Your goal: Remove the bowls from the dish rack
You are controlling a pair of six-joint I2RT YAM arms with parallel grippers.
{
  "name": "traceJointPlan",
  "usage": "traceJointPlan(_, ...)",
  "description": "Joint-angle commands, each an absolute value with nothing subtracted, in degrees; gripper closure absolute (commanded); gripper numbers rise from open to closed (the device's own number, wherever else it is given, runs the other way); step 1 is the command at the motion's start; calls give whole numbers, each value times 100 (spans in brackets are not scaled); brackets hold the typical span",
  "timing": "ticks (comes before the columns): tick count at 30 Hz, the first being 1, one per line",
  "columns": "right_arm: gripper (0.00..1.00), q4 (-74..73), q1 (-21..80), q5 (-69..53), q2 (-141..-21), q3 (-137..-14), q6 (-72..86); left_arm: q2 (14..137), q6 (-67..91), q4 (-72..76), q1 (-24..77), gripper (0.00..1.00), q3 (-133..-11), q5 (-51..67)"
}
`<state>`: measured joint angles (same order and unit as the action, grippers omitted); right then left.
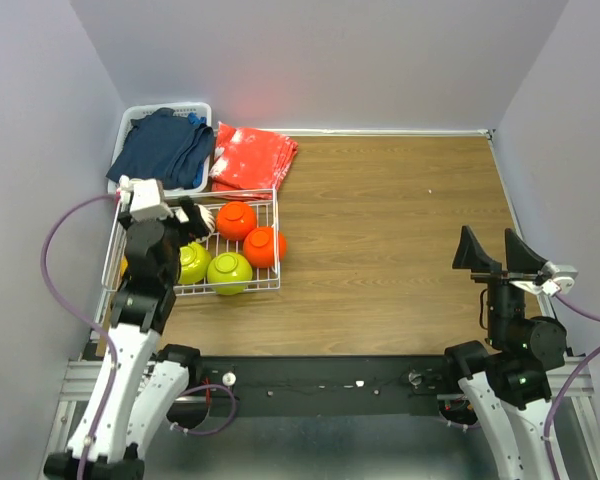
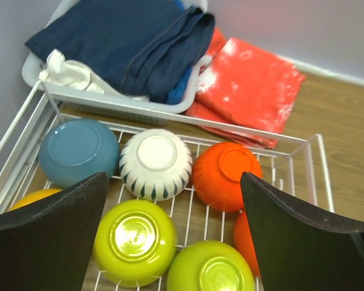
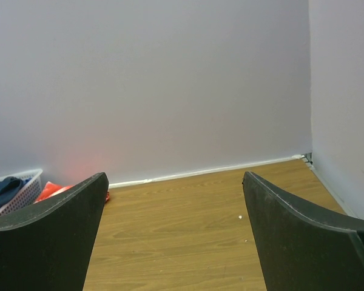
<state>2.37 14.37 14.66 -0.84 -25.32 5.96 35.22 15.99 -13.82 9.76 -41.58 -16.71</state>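
Note:
The white wire dish rack point(image 1: 276, 235) stands at the table's left. In the left wrist view its rim point(image 2: 242, 128) frames several upside-down bowls: blue point(image 2: 77, 151), white ribbed point(image 2: 156, 163), two red-orange point(image 2: 225, 176) point(image 2: 246, 239), two lime green point(image 2: 134, 241) point(image 2: 211, 270) and a yellow-orange one point(image 2: 33, 197) partly behind my finger. My left gripper point(image 1: 188, 222) point(image 2: 173, 182) hovers open above the rack's middle, touching nothing. My right gripper point(image 1: 498, 250) point(image 3: 175, 179) is open and empty over bare wood at the right.
A white plastic basket point(image 1: 170, 107) point(image 2: 109, 103) of dark blue clothes sits behind the rack in the back left corner. A red-orange cloth point(image 1: 252, 157) point(image 2: 249, 85) lies beside it. Walls close in the wooden table point(image 1: 400, 230) on three sides.

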Motion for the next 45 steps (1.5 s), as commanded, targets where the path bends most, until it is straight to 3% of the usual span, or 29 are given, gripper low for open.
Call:
traceJointPlan(1, 0, 53, 1564, 1389, 106, -2531, 650, 4830, 1846, -2678, 949, 1, -5060, -2329)
traceJointPlan(16, 0, 44, 1784, 1424, 114, -2505, 650, 7302, 1977, -4543, 1089, 1, -6337, -2426)
traceJointPlan(45, 0, 17, 1784, 1468, 114, -2522, 642, 8701, 2672, -6477, 3480, 1, -7453, -3199)
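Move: The right-hand green bowl in the rack lies about 22 cm below the left hand, roughly 8 cm to its right and about level with it fore and aft. The other green bowl is some 10 cm to the left of it and 2 cm farther out. The near orange bowl is 9 cm to its right and 6 cm farther out, the far orange bowl about 13 cm beyond it and 2 cm right. From the right hand, that green bowl is roughly 57 cm left, 8 cm ahead and 28 cm below. The left hand sinks about 14 cm over the rack towards the right-hand green bowl, first still reaching forward some 4 cm while the wrist tips the fingers from nearly level to steeply down, in all by some 55 degrees. With most of the drop done, it swings about 10 cm to the right and eases back a little, rolling its left side up, and ends above that bowl with the fingers wide open on either side of it in its own view, not yet gripping. ##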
